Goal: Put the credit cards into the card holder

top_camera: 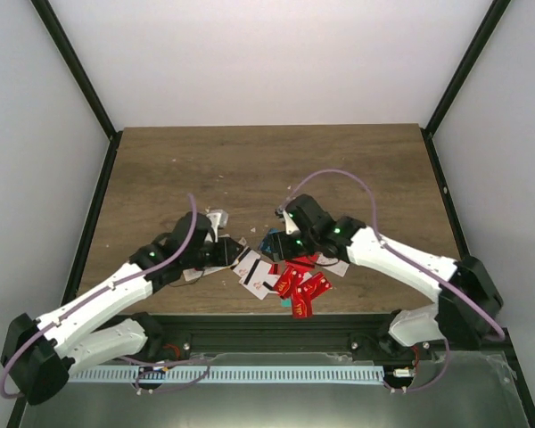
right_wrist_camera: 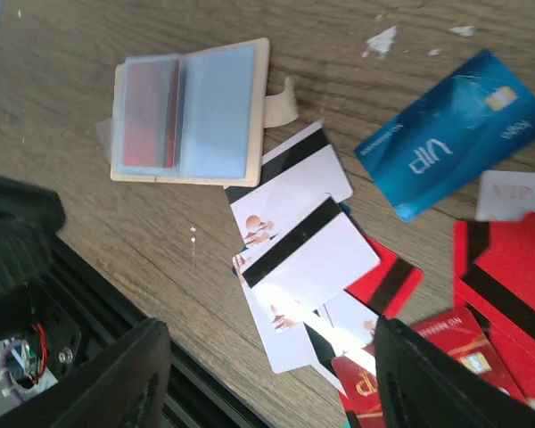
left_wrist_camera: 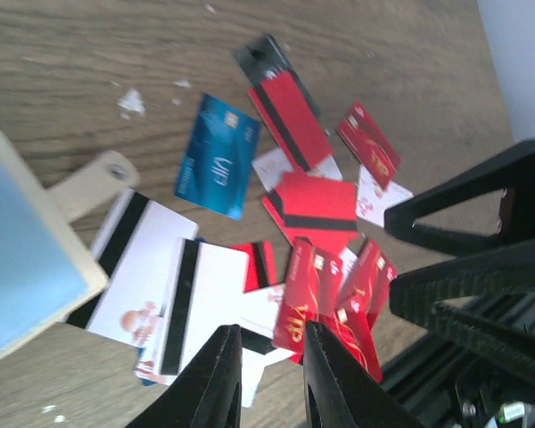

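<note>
The credit cards (top_camera: 294, 278) lie in a loose heap near the table's front edge: red ones (left_wrist_camera: 316, 205), a blue one (right_wrist_camera: 441, 147) and white ones with black stripes (right_wrist_camera: 308, 245). The beige card holder (right_wrist_camera: 187, 111) lies open and flat left of the heap, with a red card behind one clear sleeve. Its corner and snap tab (left_wrist_camera: 98, 183) show in the left wrist view. My left gripper (left_wrist_camera: 269, 332) hovers over the heap's left edge, jaws a narrow gap apart with nothing between them. My right gripper (right_wrist_camera: 276, 392) stands wide open above the white cards, holding nothing.
White flecks (left_wrist_camera: 129, 102) dot the wood beyond the cards. A black rail (top_camera: 276, 325) runs along the near edge, close to the heap. The two grippers (top_camera: 241, 254) (top_camera: 281, 250) sit close together, the right gripper's fingers (left_wrist_camera: 473, 205) showing in the left wrist view.
</note>
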Available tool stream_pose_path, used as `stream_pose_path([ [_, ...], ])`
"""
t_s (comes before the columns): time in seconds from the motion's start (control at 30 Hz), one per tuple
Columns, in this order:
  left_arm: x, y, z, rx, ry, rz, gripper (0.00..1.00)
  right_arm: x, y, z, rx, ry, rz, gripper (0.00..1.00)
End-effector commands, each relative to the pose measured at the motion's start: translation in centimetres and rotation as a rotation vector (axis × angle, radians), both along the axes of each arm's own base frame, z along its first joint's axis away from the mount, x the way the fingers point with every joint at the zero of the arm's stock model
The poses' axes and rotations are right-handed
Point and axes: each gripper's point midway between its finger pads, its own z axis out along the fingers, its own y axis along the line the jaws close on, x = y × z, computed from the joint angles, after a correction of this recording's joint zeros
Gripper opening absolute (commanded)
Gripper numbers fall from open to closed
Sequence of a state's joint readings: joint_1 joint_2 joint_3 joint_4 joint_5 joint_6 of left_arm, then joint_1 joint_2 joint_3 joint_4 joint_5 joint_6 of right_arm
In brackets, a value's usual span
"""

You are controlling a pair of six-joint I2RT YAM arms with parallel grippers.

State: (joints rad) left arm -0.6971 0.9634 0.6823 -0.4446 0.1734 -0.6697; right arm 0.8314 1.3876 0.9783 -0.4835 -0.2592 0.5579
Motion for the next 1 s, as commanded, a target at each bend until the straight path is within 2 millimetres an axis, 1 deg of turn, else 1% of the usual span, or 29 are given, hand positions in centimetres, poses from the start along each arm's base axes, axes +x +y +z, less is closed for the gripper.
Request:
stream_pose_path([
  [0.0, -0.3, -3.9, 1.8, -0.062, -0.062, -0.108, 0.22, -0.2, -3.5, 0.4, -0.043, -0.007, -0.136, 0.67],
  [0.07, -0.9, -5.3, 1.3, -0.052, -0.053, -0.157, 0.22, -1.0, -4.8, 0.2, -0.057, 0.012, -0.167, 0.71],
  [0.13, -1.6, -6.8, 0.7, -0.042, -0.046, -0.210, 0.22, -2.0, -6.0, -0.5, -0.082, 0.042, -0.187, 0.75],
  [0.27, -3.1, -9.7, -0.5, -0.024, -0.029, -0.314, 0.22, -4.3, -8.0, -1.9, -0.130, 0.125, -0.207, 0.78],
  [0.33, -3.7, -10.7, -1.1, -0.019, -0.016, -0.346, 0.22, -5.1, -8.7, -2.8, -0.164, 0.161, -0.201, 0.79],
  [0.4, -3.9, -11.2, -1.8, -0.012, -0.004, -0.351, 0.21, -5.9, -9.7, -3.7, -0.236, 0.199, -0.191, 0.80],
  [0.5, -3.7, -10.9, -2.6, 0.013, 0.003, -0.322, 0.21, -7.2, -10.6, -5.2, -0.324, 0.244, -0.165, 0.82],
  [0.57, -3.4, -10.4, -2.7, 0.027, -0.007, -0.298, 0.21, -8.3, -11.0, -6.2, -0.374, 0.265, -0.143, 0.87],
  [0.67, -3.2, -9.8, -2.6, 0.032, -0.022, -0.273, 0.21, -9.8, -11.5, -7.5, -0.440, 0.291, -0.122, 0.91],
  [0.83, -2.5, -8.5, -2.5, 0.067, -0.042, -0.213, 0.22, -11.6, -11.3, -8.8, -0.492, 0.314, -0.123, 1.00],
  [0.97, -2.2, -7.5, -2.3, 0.078, -0.058, -0.176, 0.23, -12.6, -10.7, -9.9, -0.526, 0.320, -0.126, 1.00],
])
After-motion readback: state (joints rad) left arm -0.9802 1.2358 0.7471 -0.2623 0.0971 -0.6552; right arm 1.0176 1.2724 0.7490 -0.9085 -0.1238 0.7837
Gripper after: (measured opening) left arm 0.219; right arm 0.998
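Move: The red VIP card overhanging the table's near edge lies about 9 cm back and 7 cm to the right of the right hand, some 13 cm below. Another VIP card sits roughly 6 cm farther out and 4 cm left of it, a third 4 cm farther out and 4 cm right, and the top white striped card 7 cm out and 11 cm left of it. From the left hand the near-edge card is about 17 cm right and 9 cm back. Swinging right first, then back and down, the empty right hand travels some 12 cm back, 11 cm right and 9 cm down to hover close over the near-edge red VIP card, opening its fingers fully and tilting to point nearly straight down. The left hand sweeps right over the white cards, sinking and turning clockwise, then eases slightly back, fingers nearly shut. ##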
